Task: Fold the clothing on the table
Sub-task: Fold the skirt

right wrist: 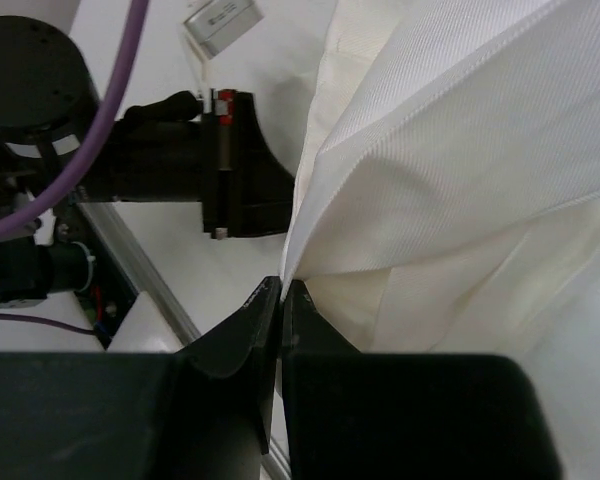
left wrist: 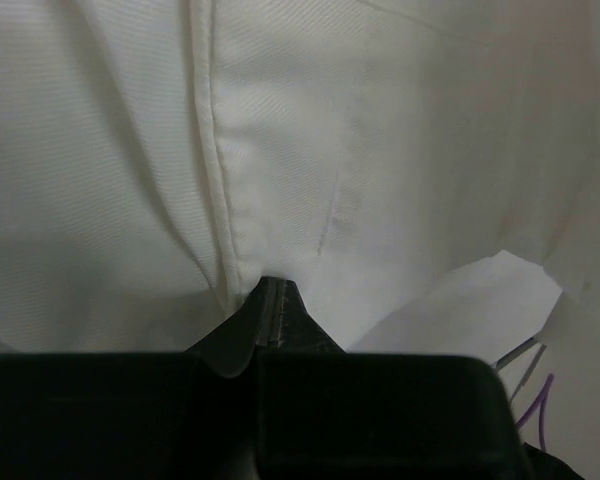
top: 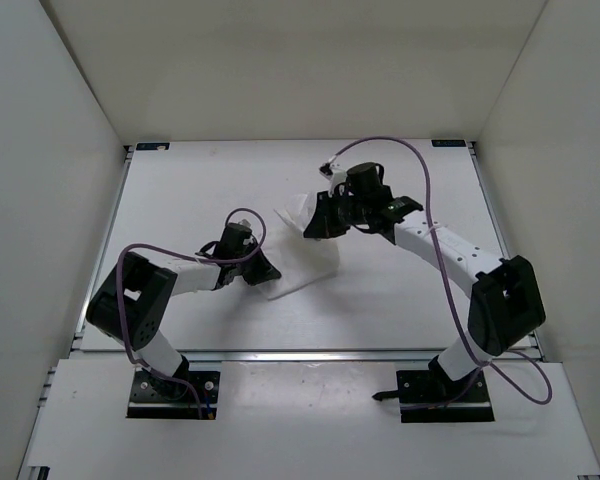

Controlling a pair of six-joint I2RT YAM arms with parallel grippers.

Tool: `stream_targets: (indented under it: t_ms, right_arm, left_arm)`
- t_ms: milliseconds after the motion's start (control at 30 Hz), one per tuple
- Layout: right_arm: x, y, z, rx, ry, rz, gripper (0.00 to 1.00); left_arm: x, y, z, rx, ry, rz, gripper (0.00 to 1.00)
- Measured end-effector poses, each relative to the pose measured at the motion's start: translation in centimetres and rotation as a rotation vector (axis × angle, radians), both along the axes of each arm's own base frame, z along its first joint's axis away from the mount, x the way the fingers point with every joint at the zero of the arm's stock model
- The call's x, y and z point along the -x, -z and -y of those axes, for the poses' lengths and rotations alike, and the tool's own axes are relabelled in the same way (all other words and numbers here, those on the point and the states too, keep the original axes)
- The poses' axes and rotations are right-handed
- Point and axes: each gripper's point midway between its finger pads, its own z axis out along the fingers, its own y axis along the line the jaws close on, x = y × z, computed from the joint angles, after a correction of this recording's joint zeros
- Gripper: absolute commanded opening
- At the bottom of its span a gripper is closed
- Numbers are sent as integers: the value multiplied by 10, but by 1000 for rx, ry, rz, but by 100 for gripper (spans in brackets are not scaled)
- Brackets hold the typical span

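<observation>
The white clothing lies bunched in the middle of the table, stretched between both grippers. My left gripper sits at the garment's near-left edge. In the left wrist view it is shut, with a hemmed fold of the clothing running into its tips. My right gripper is at the far-right edge, lifted well above the table. In the right wrist view it is shut on a corner edge of the clothing, which hangs in folds beyond it.
White walls enclose the table on the left, right and back. An aluminium rail runs along the front edge. A purple cable loops over the right arm. The left arm's wrist shows close by in the right wrist view.
</observation>
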Motion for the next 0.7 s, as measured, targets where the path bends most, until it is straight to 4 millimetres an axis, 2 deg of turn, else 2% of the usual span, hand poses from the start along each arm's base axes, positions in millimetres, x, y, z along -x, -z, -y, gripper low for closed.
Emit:
stream_targets:
  t_ms: [100,267,300,333,367,433,533,633,700]
  right_arm:
    - [15,6,-20,-41,-32,-30,0]
    - [30,27,-51,-53,-78,-84,0]
    - [34,34,-57,-51,-91,-101,5]
    - [37,40,-62,-48,-99,-122,21]
    - [40,45,-67,-45,-106,-143,31]
    - [43,55,-76,-36,-119,-176,58]
    - [47,58,-80,-24,-127,-188,78]
    - [39,44,-74,-36,-104,-154,79]
    - [27,27,-61,-55,-65,-123,75]
  left_arm:
    - [-1,-1,2,35,-24,-2,0]
    - [-1,0,2,77,-52,-7,0]
    - [-1,0,1,86,-57,-9,0]
    - [0,0,0,96,-62,-11,0]
    - [0,1,-1,105,-65,-12,0]
    - [1,1,-2,123,-71,-14,0]
    - [1,1,-5,140,-77,-15,0]
    - [2,1,-9,150,-84,-20,0]
    - [3,1,-13,152,-91,-24,0]
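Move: The skirt's pinned edge, over which the lifted layer is being brought, is in the left hand's closed fingers, right at that hand point. From the right hand, already holding the lifted layer high, the pinned edge lies about 7 cm to the left, 4 cm back and 18 cm below. The skirt's right corner is about 6 cm right and 1 cm back of the right hand, its near corner some 9 cm left and 9 cm back, both about 19 cm below. The skirt's lifted layer is swung left towards the left hand by the right hand, some 8 cm left with about 6 cm down and 5 cm back; the right fingers open wide on the way down, well above the table, and the right hand then turns back up and to the right by about 3 cm. The left fingers stay shut on the pinned edge, barely shifting while the wrist rolls about 10 degrees. ##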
